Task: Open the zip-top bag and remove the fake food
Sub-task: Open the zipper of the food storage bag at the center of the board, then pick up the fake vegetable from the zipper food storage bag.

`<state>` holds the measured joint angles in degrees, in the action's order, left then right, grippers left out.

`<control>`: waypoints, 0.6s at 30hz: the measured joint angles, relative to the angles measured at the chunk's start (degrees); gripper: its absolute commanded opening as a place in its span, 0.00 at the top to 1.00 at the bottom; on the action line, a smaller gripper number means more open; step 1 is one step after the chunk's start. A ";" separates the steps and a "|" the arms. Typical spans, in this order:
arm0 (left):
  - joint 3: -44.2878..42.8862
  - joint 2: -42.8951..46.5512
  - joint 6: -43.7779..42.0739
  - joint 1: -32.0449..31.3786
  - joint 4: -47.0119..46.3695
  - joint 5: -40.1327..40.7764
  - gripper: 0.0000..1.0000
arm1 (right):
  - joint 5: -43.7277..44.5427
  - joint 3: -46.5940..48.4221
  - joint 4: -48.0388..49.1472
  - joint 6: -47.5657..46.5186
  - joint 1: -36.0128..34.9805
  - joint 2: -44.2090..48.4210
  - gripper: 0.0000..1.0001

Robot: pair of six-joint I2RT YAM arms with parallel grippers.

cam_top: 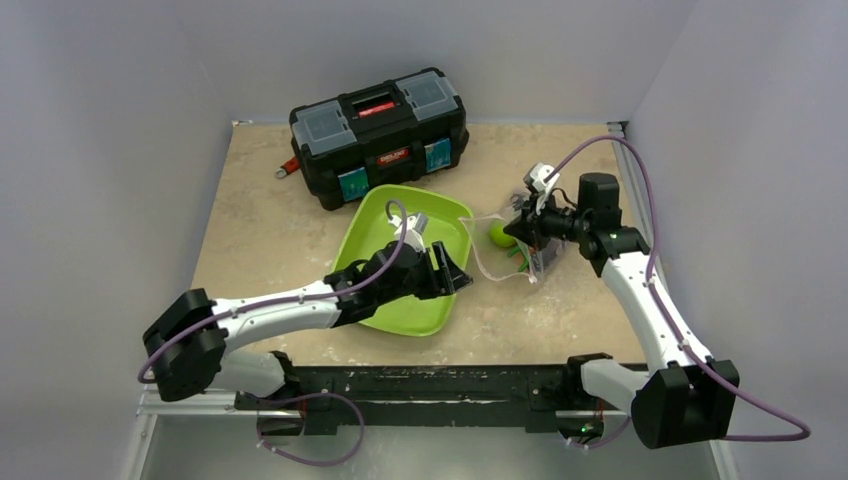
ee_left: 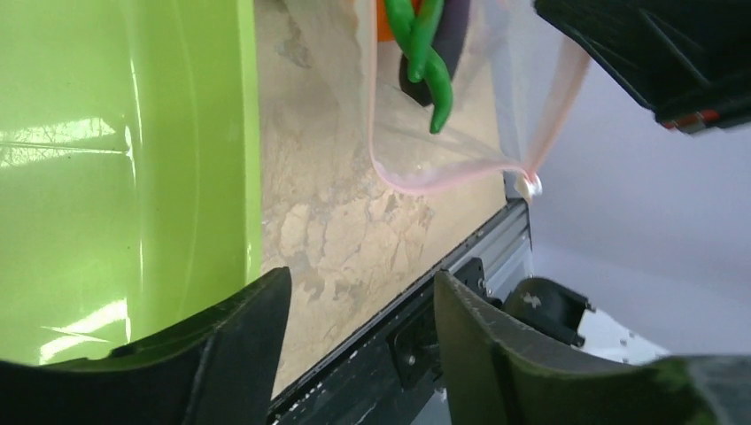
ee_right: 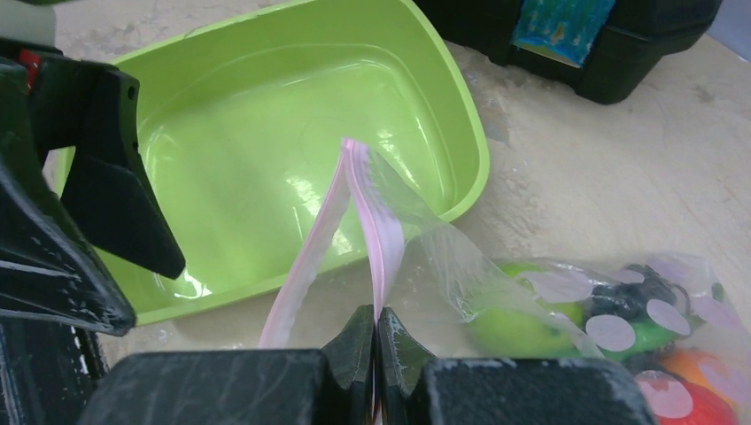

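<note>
The zip-top bag lies on the table between the green tray and my right arm, its pink zip strip parted into a loop. My right gripper is shut on one side of that strip. Inside the bag the fake food shows: a green lime, dark berries, a red strawberry and green bean pods. My left gripper is open with nothing between its fingers, a little short of the bag's mouth. From above, the left gripper sits at the tray's right rim, just left of the bag.
A lime-green tray lies in the middle of the table, under my left arm. A black toolbox stands behind it. The table's near edge and its black rail run just below my left gripper.
</note>
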<state>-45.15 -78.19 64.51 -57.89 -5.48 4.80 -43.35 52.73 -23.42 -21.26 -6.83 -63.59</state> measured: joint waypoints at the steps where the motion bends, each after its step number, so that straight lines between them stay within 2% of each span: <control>1: 1.51 1.62 -1.92 0.00 -1.46 -0.48 0.20 | -0.52 -0.04 -0.02 -0.39 -0.04 0.00 1.00; 3: 4.76 5.25 -5.31 0.13 -4.61 -1.29 0.08 | -1.51 -0.26 -0.17 -1.07 -0.04 0.00 1.00; 4: 6.84 7.37 -6.40 0.44 -6.82 -1.81 0.05 | -1.86 -0.39 -0.28 -1.40 -0.04 0.00 1.00; 6: 11.54 11.23 -7.45 2.08 -12.15 -3.32 0.04 | -2.73 -0.59 -1.07 -2.29 -0.07 -0.13 1.00; 10: 21.88 16.11 -7.63 9.42 -23.71 -8.52 0.04 | -3.32 -0.61 -2.32 -3.93 -0.31 -0.42 1.00; 14: 22.29 16.70 -9.86 12.24 -24.17 -13.31 0.04 | -3.96 -0.61 -3.08 -5.18 -0.31 -0.79 1.00; 18: 17.03 19.63 -16.02 10.95 -17.11 -14.05 0.03 | -4.00 -0.61 -3.34 -6.03 -0.31 -0.90 1.00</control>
<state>-28.12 -58.57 48.49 -46.94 -22.59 -9.26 -47.35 52.12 -26.76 -27.29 -7.14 -64.49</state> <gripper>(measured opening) 0.964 0.005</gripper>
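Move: The zip-top bag's open mouth centres about 8 cm right of the empty left hand, 5 cm ahead and 5 cm lower; the green fruit inside is some 10 cm ahead, 9 cm right and 11 cm below. The green tray's middle is about 12 cm left, 5 cm ahead, 14 cm down. From the right hand, which holds the rim, the mouth centres 4 cm back, 2 cm left and 5 cm below. Left hand, opening wide, backs off the bag mouth leftward 6 cm and up 5; right keeps pinching the rim. ##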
